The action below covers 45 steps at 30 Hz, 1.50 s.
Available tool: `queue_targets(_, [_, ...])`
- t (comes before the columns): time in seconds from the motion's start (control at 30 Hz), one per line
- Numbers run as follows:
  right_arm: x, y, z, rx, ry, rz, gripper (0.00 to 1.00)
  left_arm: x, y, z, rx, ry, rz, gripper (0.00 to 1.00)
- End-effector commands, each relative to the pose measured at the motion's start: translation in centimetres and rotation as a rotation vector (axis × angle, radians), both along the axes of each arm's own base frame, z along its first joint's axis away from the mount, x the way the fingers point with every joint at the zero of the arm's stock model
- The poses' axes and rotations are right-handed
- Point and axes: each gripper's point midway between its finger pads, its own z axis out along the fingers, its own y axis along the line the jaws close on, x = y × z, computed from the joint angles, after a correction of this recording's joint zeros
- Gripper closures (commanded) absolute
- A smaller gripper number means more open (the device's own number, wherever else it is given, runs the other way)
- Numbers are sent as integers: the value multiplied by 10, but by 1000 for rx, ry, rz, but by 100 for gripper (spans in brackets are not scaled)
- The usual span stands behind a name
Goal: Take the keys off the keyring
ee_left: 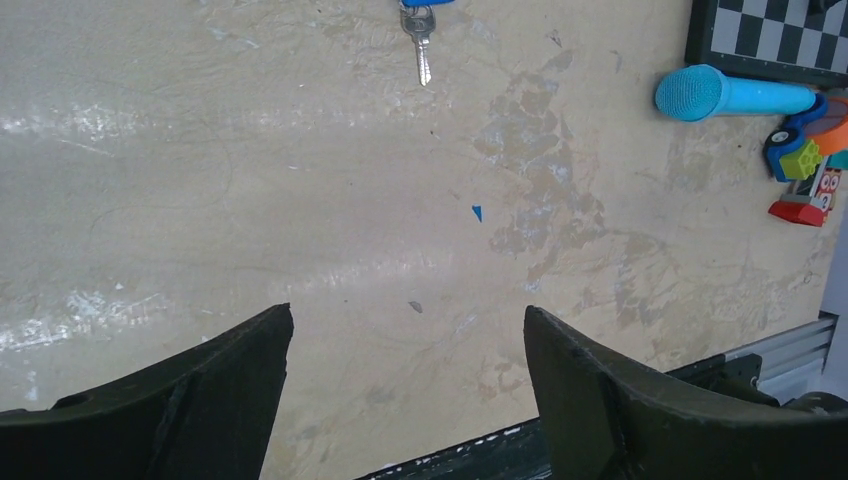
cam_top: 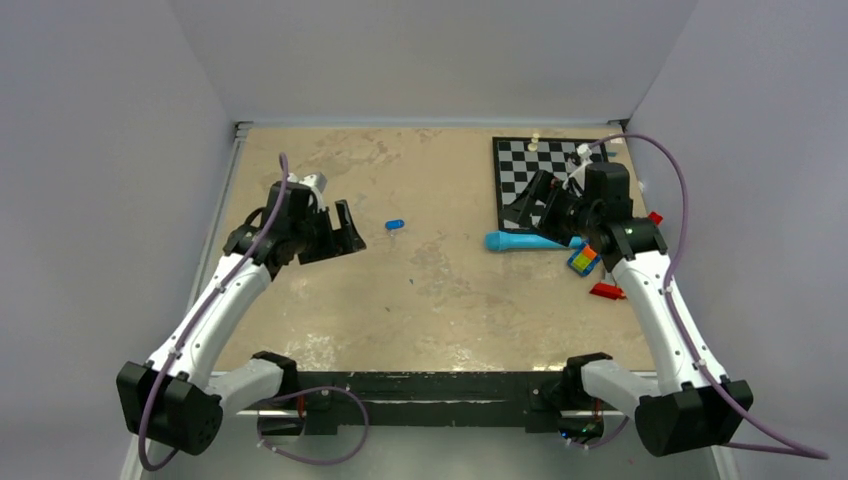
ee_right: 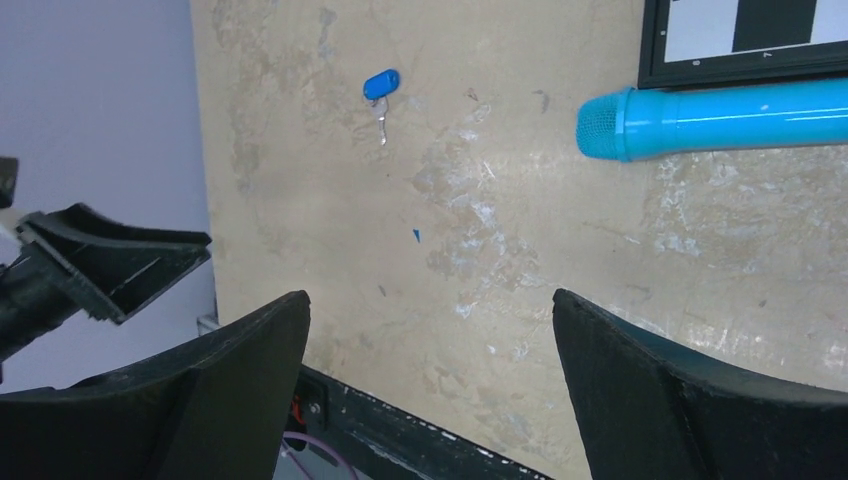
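The keys lie flat on the tan table as one small bundle. A grey metal key (ee_left: 423, 45) is joined to a bright blue oval tag (ee_right: 381, 84), which shows as a blue speck (cam_top: 395, 224) from above. The keyring linking them is too small to make out. My left gripper (cam_top: 352, 226) hovers just left of the bundle, open and empty (ee_left: 408, 312). Over at the chessboard's near corner, my right gripper (cam_top: 525, 205) also hangs open with nothing between its fingers (ee_right: 430, 297). Neither gripper touches the keys.
A long light-blue tube (cam_top: 520, 241) lies beside the chessboard (cam_top: 520, 160), under the right gripper. Coloured toy blocks (cam_top: 584, 260) and a red piece (cam_top: 607, 292) sit near the right arm. A tiny blue chip (ee_left: 477, 212) lies mid-table. Grey walls close in both sides.
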Motion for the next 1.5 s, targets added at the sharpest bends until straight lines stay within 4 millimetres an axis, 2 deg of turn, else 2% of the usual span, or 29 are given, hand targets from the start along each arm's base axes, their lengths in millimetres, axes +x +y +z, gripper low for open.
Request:
queue_targets(0.0, [-4, 11, 28, 28, -50, 91, 5, 30, -22, -6, -83, -23, 32, 13])
queue_targets(0.23, [-17, 22, 22, 93, -15, 139, 5, 70, -44, -49, -180, 49, 130, 25])
queue_targets(0.43, [-35, 21, 18, 116, -18, 141, 5, 102, -59, -70, -203, 58, 122, 31])
queue_targets(0.7, [-48, 19, 13, 106, -9, 144, 6, 134, -65, -98, -176, 67, 133, 40])
queue_targets(0.97, [-50, 18, 11, 96, 1, 146, 6, 150, -68, -113, -184, 78, 170, 47])
queue_targets(1.1, [-49, 19, 8, 103, 11, 145, 6, 152, -62, -120, -158, 80, 197, 50])
queue_targets(1.47, [-48, 19, 1, 100, 30, 151, 6, 164, -68, -129, -175, 87, 205, 58])
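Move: Forward of the left hand by about 16 cm, 9 cm to its right and some 17 cm below lies the keyring with its blue tag and key. A small blue scrap lies about 4 cm ahead and 12 cm right of that hand; the microphone's middle is roughly 13 cm ahead and 37 cm right. From the right hand, the keyring is about 14 cm ahead, 25 cm left and 23 cm below. Swooping forward and down in one sweep, about 14 cm each way, the left hand also drifts some 6 cm right towards the keyring, levelling out for the last bit of forward reach. Its fingers narrow from nearly wide open to about half, tipping down slightly and turning a little counter-clockwise, and stop just short of the tag, above the key, without a grip. The right hand, still open, draws back about 5 cm and slightly left. ##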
